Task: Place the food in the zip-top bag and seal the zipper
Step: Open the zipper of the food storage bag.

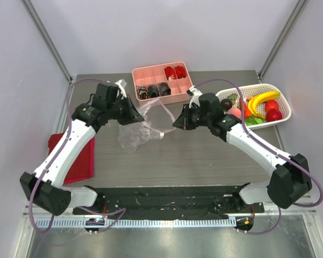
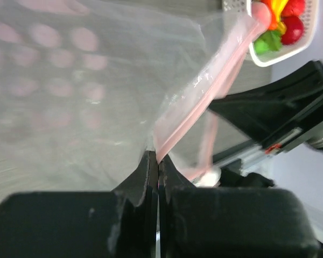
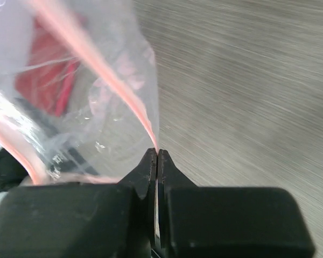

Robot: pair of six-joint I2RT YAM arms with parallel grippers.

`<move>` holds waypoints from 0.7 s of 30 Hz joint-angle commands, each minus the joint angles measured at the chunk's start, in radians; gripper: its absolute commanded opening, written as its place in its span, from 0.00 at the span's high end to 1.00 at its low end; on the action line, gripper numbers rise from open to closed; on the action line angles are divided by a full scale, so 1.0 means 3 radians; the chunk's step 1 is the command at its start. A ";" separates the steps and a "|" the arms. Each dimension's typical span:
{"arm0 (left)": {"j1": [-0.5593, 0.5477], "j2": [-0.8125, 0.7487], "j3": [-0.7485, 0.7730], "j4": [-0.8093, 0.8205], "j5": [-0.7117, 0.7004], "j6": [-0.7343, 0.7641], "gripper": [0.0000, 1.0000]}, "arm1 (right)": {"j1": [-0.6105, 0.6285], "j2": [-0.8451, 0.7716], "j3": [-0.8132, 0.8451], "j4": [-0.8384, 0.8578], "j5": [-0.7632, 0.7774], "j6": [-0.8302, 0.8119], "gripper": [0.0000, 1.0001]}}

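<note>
The clear zip-top bag (image 1: pixel 140 129) hangs between my two grippers above the middle of the table. My left gripper (image 1: pixel 141 119) is shut on the pink zipper strip (image 2: pixel 191 115) on one side of the bag's mouth. My right gripper (image 1: pixel 175 125) is shut on the zipper strip (image 3: pixel 134 107) on the other side. The bag (image 2: pixel 70 107) looks empty and its mouth is held apart. The food (image 1: pixel 258 107), a yellow banana, red round pieces, green and dark ones, lies in the white mesh basket (image 1: pixel 282 102) at the right; it also shows in the left wrist view (image 2: pixel 282 21).
A pink compartment tray (image 1: pixel 151 72) with red and black items stands at the back centre. A red cloth (image 1: pixel 78 156) lies at the left, also seen through the bag in the right wrist view (image 3: pixel 48 75). The wood-grain table (image 1: pixel 204 156) lies below.
</note>
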 commanded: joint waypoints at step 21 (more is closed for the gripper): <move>-0.0081 -0.0403 0.0404 -0.0501 -0.0138 0.1199 0.53 | -0.0114 -0.0268 0.0661 -0.0882 -0.1067 -0.0582 0.99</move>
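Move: Each hand already pinches one lip of the raised bag. The middle of the bag mouth lies about 6 cm to the left hand's right, level fore and aft and some 3 cm lower. From the right hand it is 6 cm left, 2 cm ahead and 3 cm higher. The white slider end hangs about 7 cm right, 5 cm back and 6 cm below the left hand; the divided pink tray stands some 18 cm ahead and 7 cm right of that hand, about 20 cm below. Still pinching its lip, the left hand draws it left and back, away from the right hand, then opens its fingers to nearly half and lets go, having travelled about 6 cm with a slight rise and a wrist tilt. The right hand keeps its pinch on the other lip, shifting right about 2 cm and rising some 4 cm, then backing about 4 cm as it turns 15 degrees counter-clockwise. ##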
